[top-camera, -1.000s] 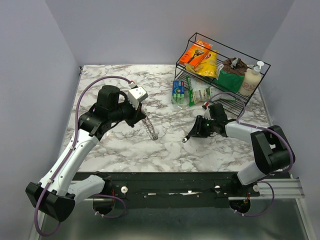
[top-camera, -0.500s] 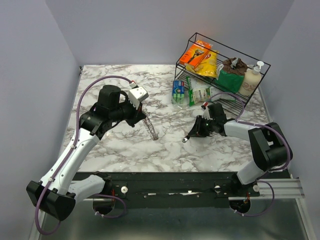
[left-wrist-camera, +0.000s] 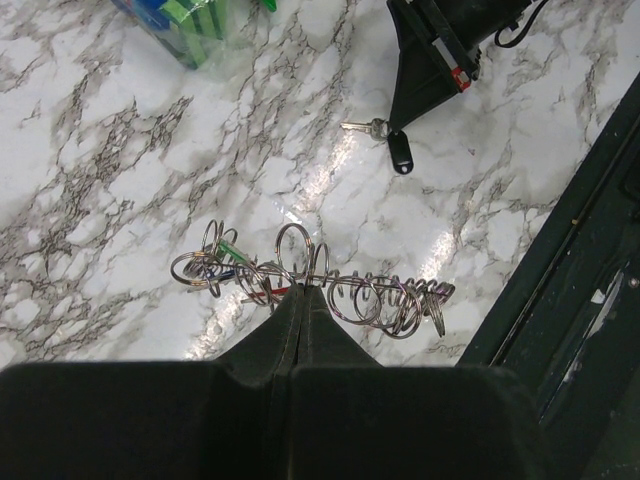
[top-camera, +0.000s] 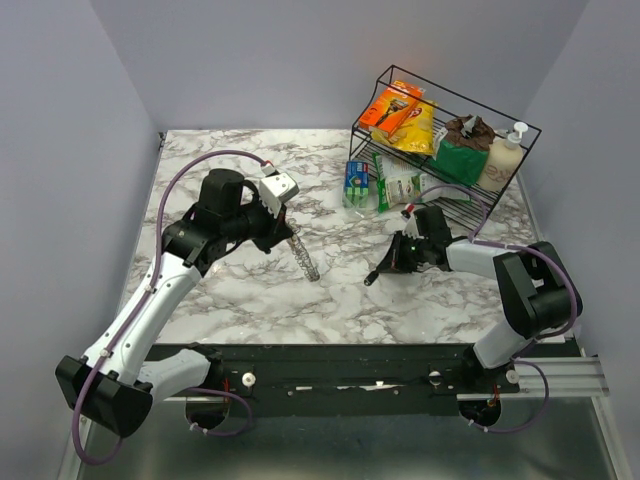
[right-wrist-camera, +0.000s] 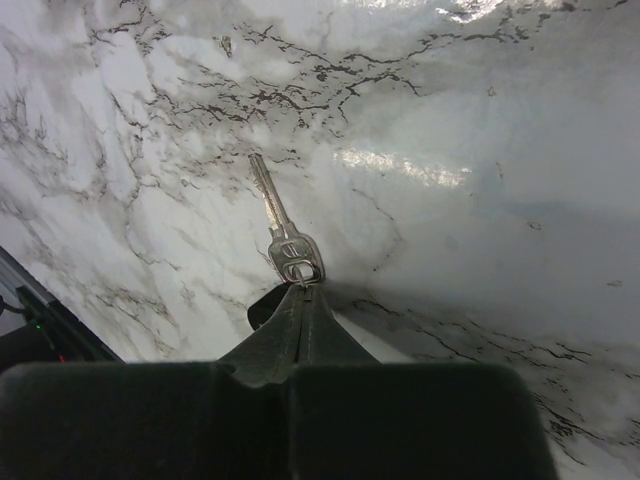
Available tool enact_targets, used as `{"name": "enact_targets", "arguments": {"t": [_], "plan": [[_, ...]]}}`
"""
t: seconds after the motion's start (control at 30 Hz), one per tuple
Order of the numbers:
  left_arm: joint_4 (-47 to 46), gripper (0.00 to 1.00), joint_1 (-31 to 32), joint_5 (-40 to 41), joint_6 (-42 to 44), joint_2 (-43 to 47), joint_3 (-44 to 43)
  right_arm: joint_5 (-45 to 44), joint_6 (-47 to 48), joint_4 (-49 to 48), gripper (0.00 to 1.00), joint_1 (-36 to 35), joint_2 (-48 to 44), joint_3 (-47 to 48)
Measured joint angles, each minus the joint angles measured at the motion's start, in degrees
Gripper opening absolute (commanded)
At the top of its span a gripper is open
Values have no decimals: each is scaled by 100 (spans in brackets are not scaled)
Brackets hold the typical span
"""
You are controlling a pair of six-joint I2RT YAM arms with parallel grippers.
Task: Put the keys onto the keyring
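Note:
My left gripper (left-wrist-camera: 300, 292) is shut on the keyring (left-wrist-camera: 312, 284), a thin wire strung with several silver rings and small red, green and blue bits. It hangs above the marble, slanting down from the gripper (top-camera: 287, 238) in the top view as the keyring (top-camera: 304, 259). A silver key (right-wrist-camera: 278, 226) lies flat on the table with a black tag (right-wrist-camera: 262, 306) beside its head. My right gripper (right-wrist-camera: 303, 288) is shut on the small ring through the key's head. In the left wrist view the key (left-wrist-camera: 364, 126) and tag (left-wrist-camera: 400, 153) lie at the right gripper's tip. In the top view my right gripper (top-camera: 383, 268) is low at centre right.
A black wire rack (top-camera: 520, 128) at the back right holds snack packets, a green bag and a soap bottle. A blue-green packet (top-camera: 356, 182) and a green-white pouch (top-camera: 398, 186) stand in front of it. The black front rail (top-camera: 320, 360) runs along the near edge.
My right gripper has gone from partly open to shut at the key's head, creeping slightly left. The left arm and keyring have barely shifted.

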State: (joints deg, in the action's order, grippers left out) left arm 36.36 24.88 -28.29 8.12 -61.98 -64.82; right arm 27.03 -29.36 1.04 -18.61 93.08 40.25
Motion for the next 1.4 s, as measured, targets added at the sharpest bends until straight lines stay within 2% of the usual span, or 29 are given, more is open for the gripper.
{"name": "enact_targets", "arguments": {"t": [0.5,0.83,1.17,1.4], "plan": [[-2,0,0,-59,0,-94,-11,120,398,63,1,0,-568,116],[-7,0,0,-122,2,-98,-11,640,743,177,1,0,-1473,402],[-35,0,0,-280,-2,-98,-13,1652,894,96,1,-9,-2341,702],[-90,0,2,-393,-42,-98,-13,2347,953,-304,1,-118,-2942,769]]}}
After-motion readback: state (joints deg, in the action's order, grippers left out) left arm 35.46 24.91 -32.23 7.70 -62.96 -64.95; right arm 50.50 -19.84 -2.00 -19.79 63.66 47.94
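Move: The key bunch is already pinched in the shut right fingertips just above the table, its middle about 2 cm to the hand's left and 1 cm lower. From the right hand, the keyring's middle is some 16 cm left, 5 cm back and 19 cm up; the blue packet lies about 21 cm ahead and 3 cm left, at hand height. From the left gripper gripping its rim, the keyring's middle hangs about 5 cm below, 2 cm back and 2 cm right. Keep the right fingers shut on the key bunch and lift it off the table, slowly at first, then fast, about 24 cm up towards the keyring's level. Drift some 4 cm left and, late on, slightly back, swinging the wrist up roughly 50 degrees until the fingers point nearly level at the left arm. Hold the keyring almost still with the left gripper. ##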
